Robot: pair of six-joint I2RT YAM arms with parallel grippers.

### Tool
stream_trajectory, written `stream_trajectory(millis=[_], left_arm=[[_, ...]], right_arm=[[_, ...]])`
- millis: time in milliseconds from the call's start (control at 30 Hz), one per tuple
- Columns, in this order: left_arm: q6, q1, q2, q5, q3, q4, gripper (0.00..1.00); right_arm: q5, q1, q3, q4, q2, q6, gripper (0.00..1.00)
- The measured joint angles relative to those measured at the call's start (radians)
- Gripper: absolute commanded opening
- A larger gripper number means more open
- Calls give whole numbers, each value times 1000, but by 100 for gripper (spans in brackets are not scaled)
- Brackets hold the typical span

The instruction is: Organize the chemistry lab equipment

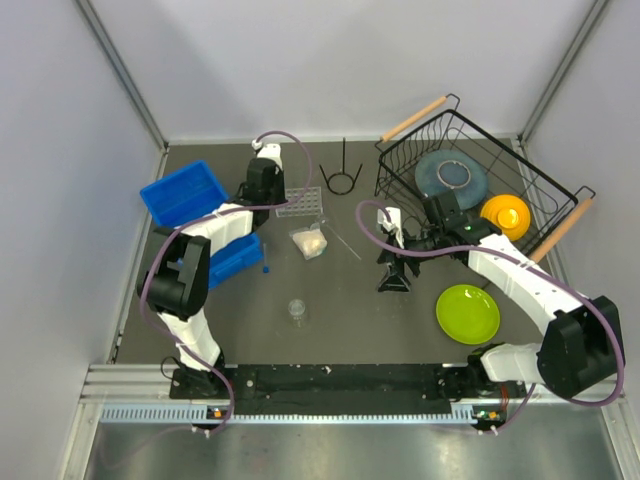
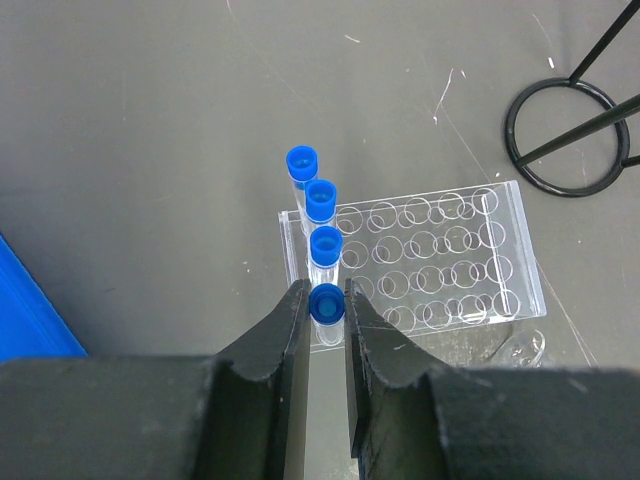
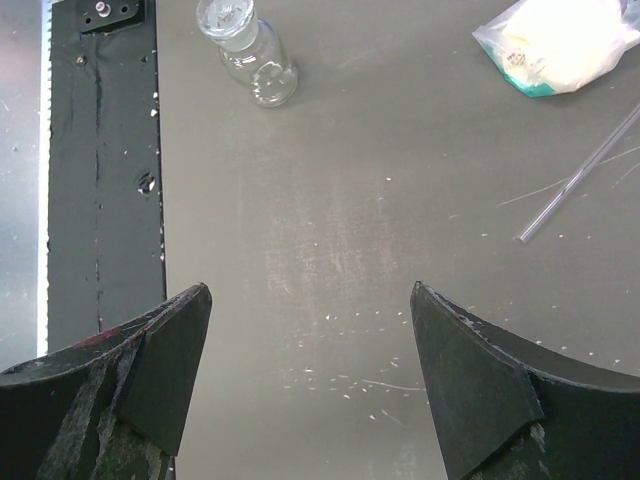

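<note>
In the left wrist view, my left gripper (image 2: 326,290) is shut on the blue cap of a clear tube (image 2: 326,304). That tube stands at the near left corner of the clear grid rack (image 2: 430,262). Three more blue-capped tubes (image 2: 320,198) stand in the same left column. The black wire ring stand (image 2: 565,135) is to the right of the rack. My right gripper (image 3: 310,290) hangs open over bare table with nothing between its fingers. A small clear cup (image 3: 250,55) and the cream-filled piece (image 3: 560,40) lie ahead of it. One loose blue-capped tube (image 1: 266,262) lies on the table.
One blue bin sits at the left by my left arm. The black wire dish basket (image 1: 405,170) at the back right holds a grey plate (image 1: 450,175) and an orange bowl (image 1: 505,213). A green plate (image 1: 467,313) lies front right. A thin clear rod (image 3: 580,180) lies beside the cream-filled piece.
</note>
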Motion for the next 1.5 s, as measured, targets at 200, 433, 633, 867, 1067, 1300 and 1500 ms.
stream_trajectory(millis=[200, 433, 633, 867, 1067, 1300, 1500], left_arm=[[-6, 0, 3, -1, 0, -2, 22], [-21, 0, 3, -3, 0, -8, 36], [-27, 0, 2, -8, -8, -13, 42], [-35, 0, -50, -25, -24, -48, 61], [-37, 0, -192, -37, -42, -88, 69], [-51, 2, -400, 15, -125, -179, 68], [-118, 2, -619, 131, -272, -303, 65]], right_arm=[[0, 0, 0, -5, 0, 0, 82], [0, 0, 0, -6, 0, -1, 82], [1, 0, 0, -6, 0, -7, 82], [4, 0, 0, -7, 0, -11, 82], [6, -9, 0, -7, 0, -11, 82], [6, -28, 0, -7, 0, -17, 82], [6, -50, 0, -7, 0, -18, 82]])
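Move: My left hand still pinches a test tube's blue cap, with the tube upright at the near-left hole of the clear rack; the rack's middle is about 3 cm ahead, 4 right and 4 below. The powder bag lies roughly 7 cm back and 6 right, a loose tube about 11 back and 4 left, and the blue tray some 2 back and 19 left. From my idle right hand, the rack is about 17 cm ahead, 21 left and 10 below. I open my left fingers from a narrow grip to about two-thirds wide, letting go of the blue cap while the hand settles barely 1 cm. Then I lift up clear of the tube by about 9 cm and swing back some 13 cm, away from the rack towards the gap between tray and bag, rolling slightly left side down. ##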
